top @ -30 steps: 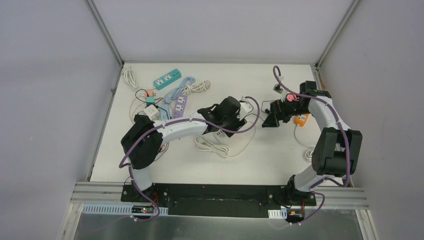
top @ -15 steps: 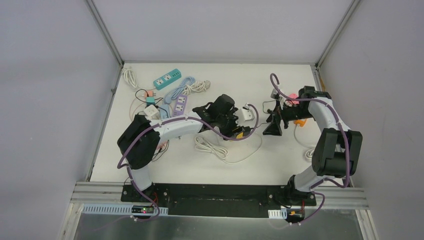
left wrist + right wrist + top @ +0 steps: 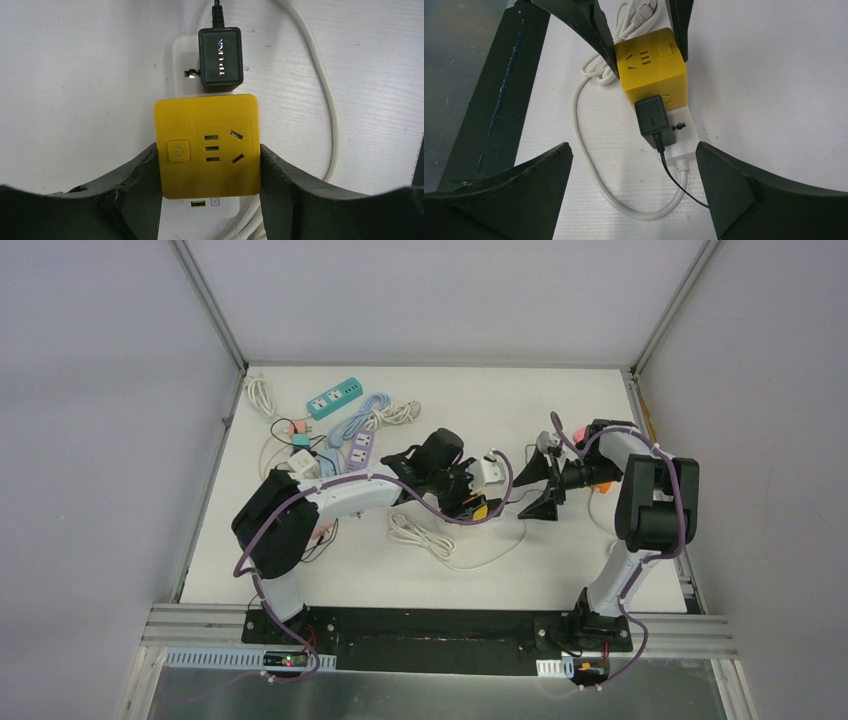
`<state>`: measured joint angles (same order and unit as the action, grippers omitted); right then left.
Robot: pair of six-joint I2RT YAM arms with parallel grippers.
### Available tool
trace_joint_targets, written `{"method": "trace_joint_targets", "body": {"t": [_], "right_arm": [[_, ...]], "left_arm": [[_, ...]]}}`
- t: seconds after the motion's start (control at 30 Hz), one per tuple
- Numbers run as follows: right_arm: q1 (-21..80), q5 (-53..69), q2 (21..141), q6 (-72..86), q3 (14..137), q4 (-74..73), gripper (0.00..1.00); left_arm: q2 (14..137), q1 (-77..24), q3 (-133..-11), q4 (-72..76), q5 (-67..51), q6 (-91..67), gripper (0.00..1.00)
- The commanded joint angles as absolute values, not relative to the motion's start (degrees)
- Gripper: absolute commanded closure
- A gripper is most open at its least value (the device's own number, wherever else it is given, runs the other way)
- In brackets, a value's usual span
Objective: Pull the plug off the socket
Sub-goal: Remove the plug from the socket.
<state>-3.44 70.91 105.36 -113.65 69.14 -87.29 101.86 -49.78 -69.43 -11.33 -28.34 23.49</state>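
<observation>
A yellow cube socket [image 3: 207, 145] sits on a white base [image 3: 182, 65], and my left gripper [image 3: 209, 170] is shut on the cube's two sides. A black TP-LINK plug [image 3: 220, 60] is seated in the white base just beyond the cube, its thin black lead running away. In the right wrist view the same plug [image 3: 653, 120] lies between the yellow cube [image 3: 651, 62] and my right gripper [image 3: 633, 147], which is open wide and a short way off, touching nothing. From above, the left gripper [image 3: 470, 502] and right gripper [image 3: 537, 490] face each other mid-table.
A thick white cord [image 3: 589, 135] loops from the base toward the right gripper. A coiled white cord [image 3: 425, 535] lies near the left arm. A teal strip [image 3: 334, 398], a purple strip [image 3: 360, 448] and small adapters crowd the far left. A white camera mount sits on the left gripper.
The left gripper has carried the yellow socket slightly nearer. The right arm has folded in and lowered its open gripper to face the plug.
</observation>
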Motion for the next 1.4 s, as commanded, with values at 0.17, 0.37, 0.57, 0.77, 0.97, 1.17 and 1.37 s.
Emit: {"method": "trace_joint_targets", "body": {"t": [0.17,0.37,0.57,0.77,0.97,1.17,1.37], "right_arm": [[-2.4,74.4,107.2,-137.9,70.8,-98.9,0.06],[-0.4,62.4,98.6,-96.0,66.5,-67.3,0.09],[-0.1,63.8,92.8,-95.9,61.3,-59.1,0.05],[2.9,68.8,95.4,-106.8,61.5,-65.4,0.09],[5.1,68.1,96.5,-110.0,61.6,-65.3,0.18],[7.7,64.7,96.1,-107.1,60.2,-59.8,0.28],[10.2,59.2,91.6,-92.1,53.5,-41.6,0.32]], "left_arm": [[101.0,-50.1,-64.9,-9.7,-30.7,22.6,1.00],[101.3,-50.3,-64.1,-8.6,-30.3,21.8,1.00],[101.3,-50.5,-63.4,-7.2,-30.0,21.4,1.00],[101.1,-50.5,-62.7,-6.1,-30.3,21.5,1.00],[100.4,-50.6,-60.0,-1.8,-30.3,20.5,1.00],[100.5,-50.6,-58.4,-0.1,-30.7,20.0,1.00],[100.5,-50.9,-57.4,2.0,-30.2,19.4,1.00]]}}
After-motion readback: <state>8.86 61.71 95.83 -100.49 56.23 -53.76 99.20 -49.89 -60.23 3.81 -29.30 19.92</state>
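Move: The black plug lies some 5 cm to the right hand's left, about 1 cm farther out and 5 cm below it. The yellow cube gripped by the left hand is about 10 cm left of the right hand, level front to back and 2 cm lower. The white strip runs under cube and plug, its middle 9 cm left, 1 cm ahead, 7 cm down. From the left hand, the plug is about 5 cm right, level front to back and 3 cm below. The right hand's forward finger ends up against the black plug's forward side, the other finger still clear behind it. To get there, the hand dips about 2 cm, slides left nearly 4 cm towards the plug, then sinks some 3 cm more, rolling its forward finger up about 20 degrees while the jaws close by roughly a third. The left hand keeps its grip on the yellow cube, levelling its fingers slightly. ##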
